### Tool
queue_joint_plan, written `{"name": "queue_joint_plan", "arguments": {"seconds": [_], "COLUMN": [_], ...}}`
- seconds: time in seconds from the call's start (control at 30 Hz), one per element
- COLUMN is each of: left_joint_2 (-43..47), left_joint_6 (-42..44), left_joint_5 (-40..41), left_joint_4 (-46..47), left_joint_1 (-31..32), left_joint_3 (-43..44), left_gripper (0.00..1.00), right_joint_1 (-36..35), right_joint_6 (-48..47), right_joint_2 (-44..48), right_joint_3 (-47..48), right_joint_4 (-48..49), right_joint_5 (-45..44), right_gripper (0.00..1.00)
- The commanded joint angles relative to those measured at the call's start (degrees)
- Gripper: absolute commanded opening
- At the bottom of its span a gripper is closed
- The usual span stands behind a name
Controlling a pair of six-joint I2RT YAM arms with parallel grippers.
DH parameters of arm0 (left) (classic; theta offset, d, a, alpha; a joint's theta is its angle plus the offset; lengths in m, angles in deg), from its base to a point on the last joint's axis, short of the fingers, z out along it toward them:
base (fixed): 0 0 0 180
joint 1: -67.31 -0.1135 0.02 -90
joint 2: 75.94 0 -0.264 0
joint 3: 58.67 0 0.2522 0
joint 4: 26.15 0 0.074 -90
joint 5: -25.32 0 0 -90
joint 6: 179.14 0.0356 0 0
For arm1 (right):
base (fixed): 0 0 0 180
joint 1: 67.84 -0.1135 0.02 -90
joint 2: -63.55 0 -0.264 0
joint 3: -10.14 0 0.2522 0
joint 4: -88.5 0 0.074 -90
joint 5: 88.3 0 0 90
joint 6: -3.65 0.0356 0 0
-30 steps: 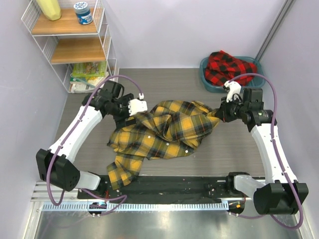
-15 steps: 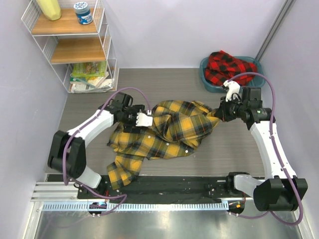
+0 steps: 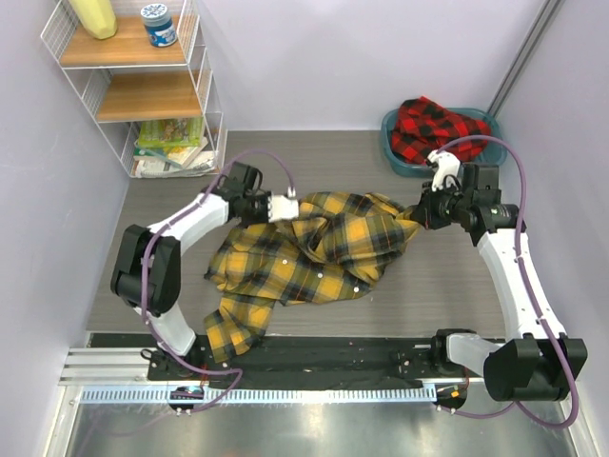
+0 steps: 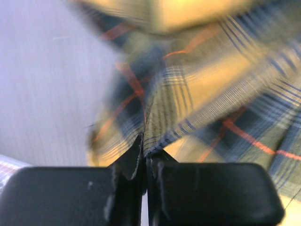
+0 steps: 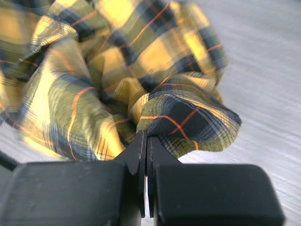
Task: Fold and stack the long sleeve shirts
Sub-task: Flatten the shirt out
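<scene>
The yellow-and-black check shirt [image 3: 309, 252] lies crumpled in the middle of the table. My left gripper [image 3: 291, 202] is shut on the shirt's far left edge; the left wrist view shows cloth [image 4: 197, 89] pinched between the jaws at my left gripper [image 4: 145, 153]. My right gripper [image 3: 419, 221] is shut on the shirt's right corner; the right wrist view shows a fold [image 5: 188, 122] pinched at my right gripper [image 5: 146, 141]. The red-and-black check shirt [image 3: 440, 127] lies bunched in the teal basin [image 3: 398, 162] at the far right.
A white wire shelf [image 3: 143, 86] with a jar, a yellow bottle and packets stands at the far left corner. A black rail [image 3: 324, 357] runs along the near edge of the table between the arm bases.
My left gripper has swung right and farther away along the shirt's far left edge, and the left arm has folded in. The right gripper has held its place on the right corner.
</scene>
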Motion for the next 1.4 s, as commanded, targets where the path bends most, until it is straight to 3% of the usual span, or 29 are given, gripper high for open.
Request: {"name": "queue_joint_plan", "arguments": {"seconds": [0.0,0.07,0.2,0.27,0.43,0.53,0.6,0.7,0.73,0.87,0.93,0.97,1.0,1.07,1.1,1.13,1.17,1.2,1.27,1.3,1.37], "left_joint_2": [8.85,15.24,27.65,36.84,50.25,52.12,50.10,40.72,33.20,12.43,4.34,-4.40,-8.40,-17.36,-17.67,-16.19,-13.39,-4.58,3.47,7.16,8.78], "left_joint_6": [-17.57,-23.97,-21.12,-20.50,-24.18,-28.66,-32.51,-35.78,-37.70,-42.37,-45.52,-46.50,-47.03,-47.21,-47.21,-46.95,-46.95,-47.30,-48.44,-49.14,-49.41], "left_joint_5": [-1.90,-2.17,-3.31,-2.79,-2.96,0.01,5.61,9.68,11.61,17.15,21.10,21.29,21.64,24.00,24.72,25.59,28.39,28.68,27.37,24.84,24.03], "left_joint_4": [-11.05,-15.10,-30.97,-34.61,-45.51,-43.43,-36.70,-27.46,-25.42,-15.31,-15.37,-17.99,-19.67,-19.26,-16.72,-12.78,-1.43,5.73,22.32,23.81,21.64], "left_joint_1": [-4.80,-8.14,-9.57,-9.57,-9.57,-9.57,-9.57,-9.57,-9.57,-10.09,-10.53,-10.79,-10.97,-11.06,-11.06,-11.15,-11.23,-11.58,-13.78,-14.31,-15.36], "left_joint_3": [11.99,12.10,9.82,6.22,5.59,6.64,6.91,10.83,12.78,31.03,49.47,57.19,75.02,91.30,97.98,96.57,92.29,78.59,66.20,61.45,61.66], "left_gripper": [0.00,0.00,0.00,0.00,0.00,0.00,0.00,0.00,0.00,0.00,0.00,0.00,0.00,0.00,0.00,0.00,0.00,0.00,0.00,0.00,0.00], "right_joint_1": [0.06,0.15,0.15,0.15,0.15,0.15,0.15,0.15,0.15,0.06,0.06,0.15,0.15,0.15,0.15,0.23,0.32,0.41,0.41,0.41,0.41], "right_joint_6": [3.44,4.93,6.00,5.30,4.24,6.26,7.75,8.81,9.16,10.48,13.37,14.34,15.74,18.29,19.26,21.79,22.86,23.13,24.36,24.45,23.23], "right_joint_2": [4.42,6.71,15.48,18.65,29.63,29.32,26.68,18.17,14.93,-1.42,-11.09,-14.43,-19.25,-22.71,-23.68,-24.47,-24.40,-23.79,-19.67,-17.82,-10.80], "right_joint_3": [4.64,5.26,5.17,6.66,10.62,11.24,10.71,10.80,12.37,23.69,35.45,40.28,49.73,58.13,64.61,67.20,69.14,71.51,70.66,67.61,61.46], "right_joint_4": [4.99,5.44,2.20,-2.61,-8.88,-7.84,-4.07,5.24,7.87,20.26,22.39,22.75,22.67,23.28,24.06,24.86,27.13,28.37,32.83,33.99,37.51], "right_joint_5": [-3.01,-4.25,-6.62,-6.80,-3.21,-1.19,-1.96,-3.46,-4.07,-7.50,-9.43,-10.22,-11.71,-13.74,-16.09,-17.34,-17.78,-18.40,-20.33,-20.42,-20.43], "right_gripper": [0.01,0.01,0.01,0.01,0.01,0.01,0.01,0.01,0.01,0.01,0.01,0.01,0.01,0.01,0.01,0.01,0.01,0.01,0.01,0.01,0.01]}}
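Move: Down by the left hand, which already pinches its edge, the yellow plaid shirt has its middle about 7 cm back, 11 cm to the right and 2 cm lower. The right hand keeps its own pinch with that middle some 25 cm to its left, 2 cm back and 14 cm below. Around them, the wire shelf stands roughly 22 cm ahead of the left hand, 22 cm to its left and 12 cm higher; the basket lies about 27 cm ahead of the right hand, 11 cm to its right and 10 cm lower. Hoisting the shirt between them, both hands keep it pinched and rise while drawing back, the left by about 20 cm, the right by less. They then swing fast forward past where they began and finish climbing steeply, easing back a little, fingers tipping up some 50 degrees. The left also goes out to its left and turns counter-clockwise. ##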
